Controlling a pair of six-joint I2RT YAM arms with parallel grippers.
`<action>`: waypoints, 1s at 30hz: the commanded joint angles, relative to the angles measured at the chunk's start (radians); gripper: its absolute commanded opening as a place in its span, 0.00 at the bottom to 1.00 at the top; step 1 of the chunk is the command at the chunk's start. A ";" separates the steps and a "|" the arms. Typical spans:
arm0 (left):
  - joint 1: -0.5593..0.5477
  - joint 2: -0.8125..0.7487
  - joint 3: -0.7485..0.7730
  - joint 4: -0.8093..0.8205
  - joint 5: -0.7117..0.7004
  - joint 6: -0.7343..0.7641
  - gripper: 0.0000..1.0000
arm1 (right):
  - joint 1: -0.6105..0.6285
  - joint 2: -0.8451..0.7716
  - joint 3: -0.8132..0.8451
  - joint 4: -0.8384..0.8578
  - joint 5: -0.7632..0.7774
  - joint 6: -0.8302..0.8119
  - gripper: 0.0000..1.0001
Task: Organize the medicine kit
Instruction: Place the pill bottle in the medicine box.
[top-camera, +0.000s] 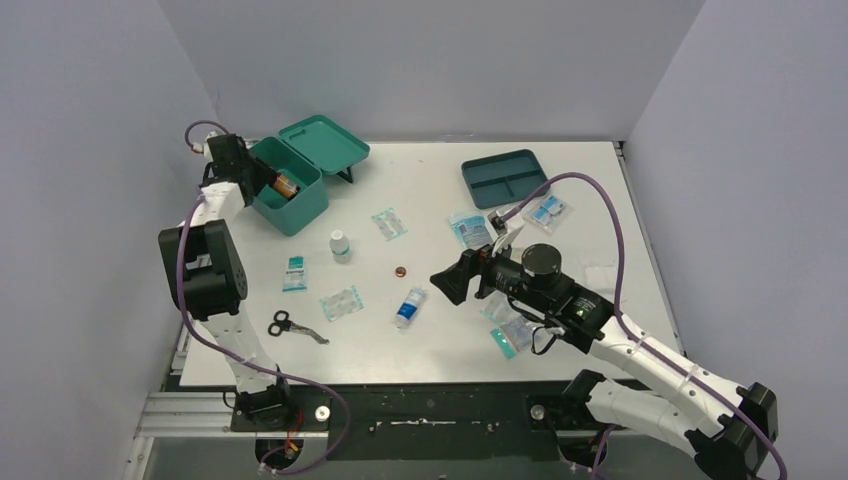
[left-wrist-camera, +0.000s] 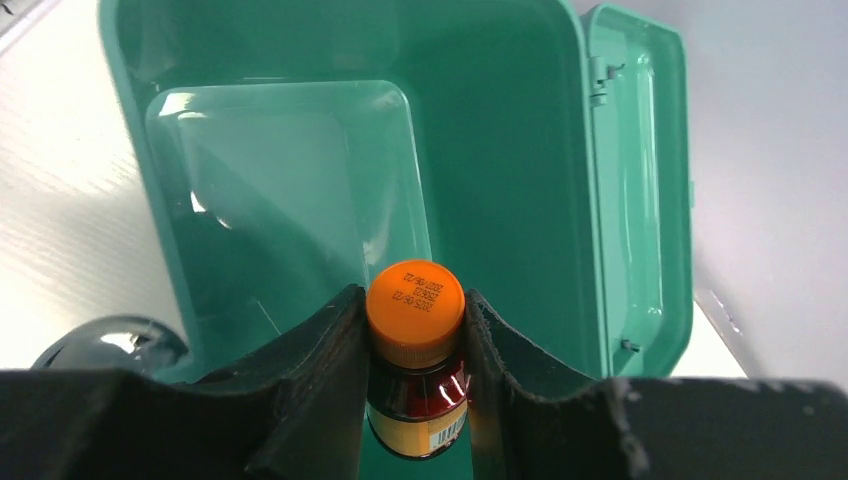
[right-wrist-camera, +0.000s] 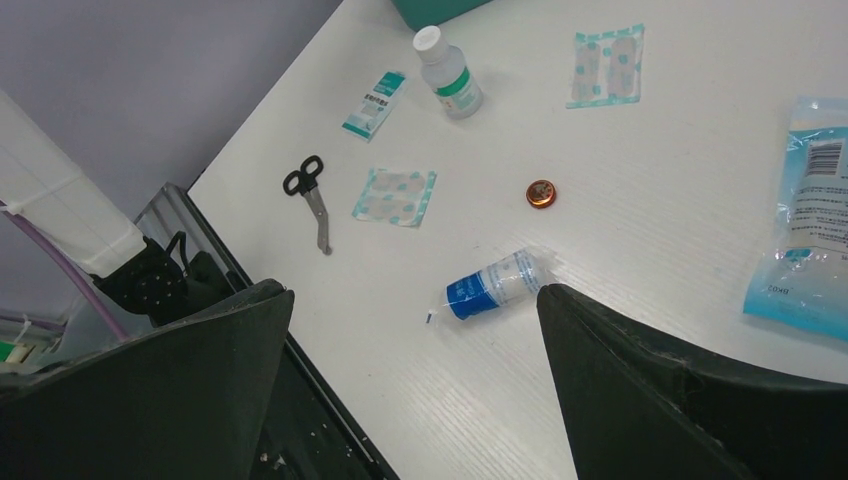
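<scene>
The medicine kit (top-camera: 300, 200) is a teal box at the back left, with its lid (top-camera: 325, 143) swung open behind it. My left gripper (top-camera: 272, 180) reaches into the box, shut on an amber bottle (top-camera: 286, 185) with an orange cap. In the left wrist view the bottle (left-wrist-camera: 414, 310) sits between the two dark fingers, over the kit's empty floor (left-wrist-camera: 290, 190). My right gripper (top-camera: 447, 283) hangs open above the middle of the table. In the right wrist view nothing lies between the right gripper's (right-wrist-camera: 412, 300) fingers, and a blue-and-white wrapped tube (right-wrist-camera: 490, 285) lies just beyond them.
On the table lie a white bottle (top-camera: 340, 244), scissors (top-camera: 295, 326), plaster packets (top-camera: 340, 302) (top-camera: 389, 223), a small sachet (top-camera: 294, 273), a copper disc (top-camera: 400, 271) and clear bags (top-camera: 470, 230) (top-camera: 548, 212). A darker divided tray (top-camera: 505, 177) sits at the back right.
</scene>
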 joint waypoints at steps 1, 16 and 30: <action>0.005 0.052 0.097 0.102 0.067 -0.023 0.00 | 0.008 0.014 0.036 0.041 0.029 0.000 1.00; 0.004 0.170 0.227 -0.016 0.157 -0.016 0.31 | 0.008 0.022 0.052 0.071 0.050 -0.003 1.00; 0.006 0.178 0.428 -0.235 0.203 0.066 0.60 | 0.009 -0.030 0.019 0.093 0.057 0.039 1.00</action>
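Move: At the left hand's own place the pill bottle already hangs into the medicine box, whose middle lies about 2 cm ahead, 1 cm to the left and 7 cm below. The open lid is some 13 cm ahead and 12 cm to the right, 4 cm lower; the white bottle stands about 14 cm back, 17 cm to the right and 9 cm below. From the right hand the box is roughly 37 cm ahead, 47 cm to the left and 17 cm down. Lowering the still-pinched pill bottle about 3.5 cm deeper into the near right part of the medicine box, the left hand also eases forward some 3 cm. Its fingers then open to roughly twice their gap and let go; it climbs about 6 cm, drifting a little farther forward towards the box's far side, the wrist having turned slightly clockwise. ##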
